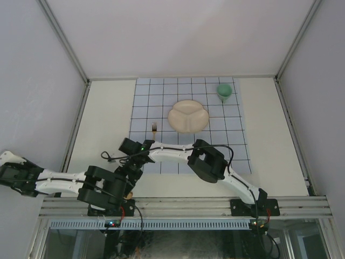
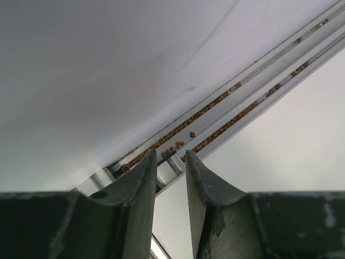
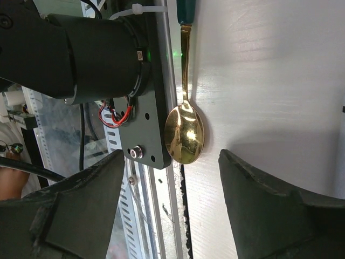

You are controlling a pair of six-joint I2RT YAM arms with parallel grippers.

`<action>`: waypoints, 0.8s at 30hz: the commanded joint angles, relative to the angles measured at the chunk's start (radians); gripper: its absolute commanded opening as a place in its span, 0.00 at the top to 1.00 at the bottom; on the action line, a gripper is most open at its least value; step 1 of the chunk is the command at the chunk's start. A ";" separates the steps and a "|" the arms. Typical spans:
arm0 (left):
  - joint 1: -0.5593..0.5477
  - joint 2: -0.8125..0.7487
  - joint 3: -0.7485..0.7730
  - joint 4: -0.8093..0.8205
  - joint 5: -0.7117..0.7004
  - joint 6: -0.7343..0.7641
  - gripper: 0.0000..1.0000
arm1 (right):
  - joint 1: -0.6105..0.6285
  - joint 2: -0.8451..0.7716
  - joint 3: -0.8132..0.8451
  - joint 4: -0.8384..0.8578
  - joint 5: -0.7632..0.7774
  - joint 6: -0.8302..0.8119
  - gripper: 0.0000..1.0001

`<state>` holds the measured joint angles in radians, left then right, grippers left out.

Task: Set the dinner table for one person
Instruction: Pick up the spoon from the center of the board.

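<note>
A gold spoon [image 3: 184, 134] with a teal handle lies on the cream-white dinner table [image 3: 269, 81] at its near edge, beside the left arm's black base [image 3: 97, 54]. My right gripper [image 3: 171, 154] is open just short of the spoon's bowl, one finger over the rail and one over the table, holding nothing. In the top view the right arm [image 1: 172, 154] reaches left across the table [image 1: 108, 118], and the arms hide the spoon. My left gripper [image 2: 170, 155] faces the wall and a frame rail, with a narrow empty gap between its jaws.
On the pale-blue grid cloth [image 1: 237, 135] sit a cream divided plate [image 1: 188, 116], a green cup [image 1: 225, 91] at the far right and a gold fork [image 1: 154, 129] left of the plate. The left arm [image 1: 54, 181] stretches out past the table's left edge.
</note>
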<state>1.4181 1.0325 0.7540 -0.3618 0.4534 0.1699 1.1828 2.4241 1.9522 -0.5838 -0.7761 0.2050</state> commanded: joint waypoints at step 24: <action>0.054 0.016 0.073 0.034 -0.013 -0.029 0.68 | 0.043 0.056 0.045 -0.032 -0.021 -0.005 0.57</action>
<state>1.4288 1.0401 0.7559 -0.3607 0.4778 0.1799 1.2049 2.4542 1.9675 -0.5980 -0.7975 0.2050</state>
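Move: The spoon lies on the bare table at the front edge. Its middle is about 8 cm to the right hand's left, 2 cm back and 3 cm below; its bowl end is nearer, only some 2 cm left and 2 cm back. Just behind the spoon's middle stands the left arm's base, roughly 8 cm back and 8 cm left of the hand. The fork is 21 cm ahead and 12 cm right. From the left hand the spoon is about 28 cm right, 6 cm back and 15 cm below. The right hand, already slanting back, left and down with its fingers on either side of the spoon's bowl end, eases back towards the table's front edge by about 1.5 cm and sinks about 1 cm, its wrist hardly turning. As it goes, the fingers narrow from well open to a bit under half open, bringing the forward finger's tip close up to the bowl's edge, though whether it touches can't be told. ##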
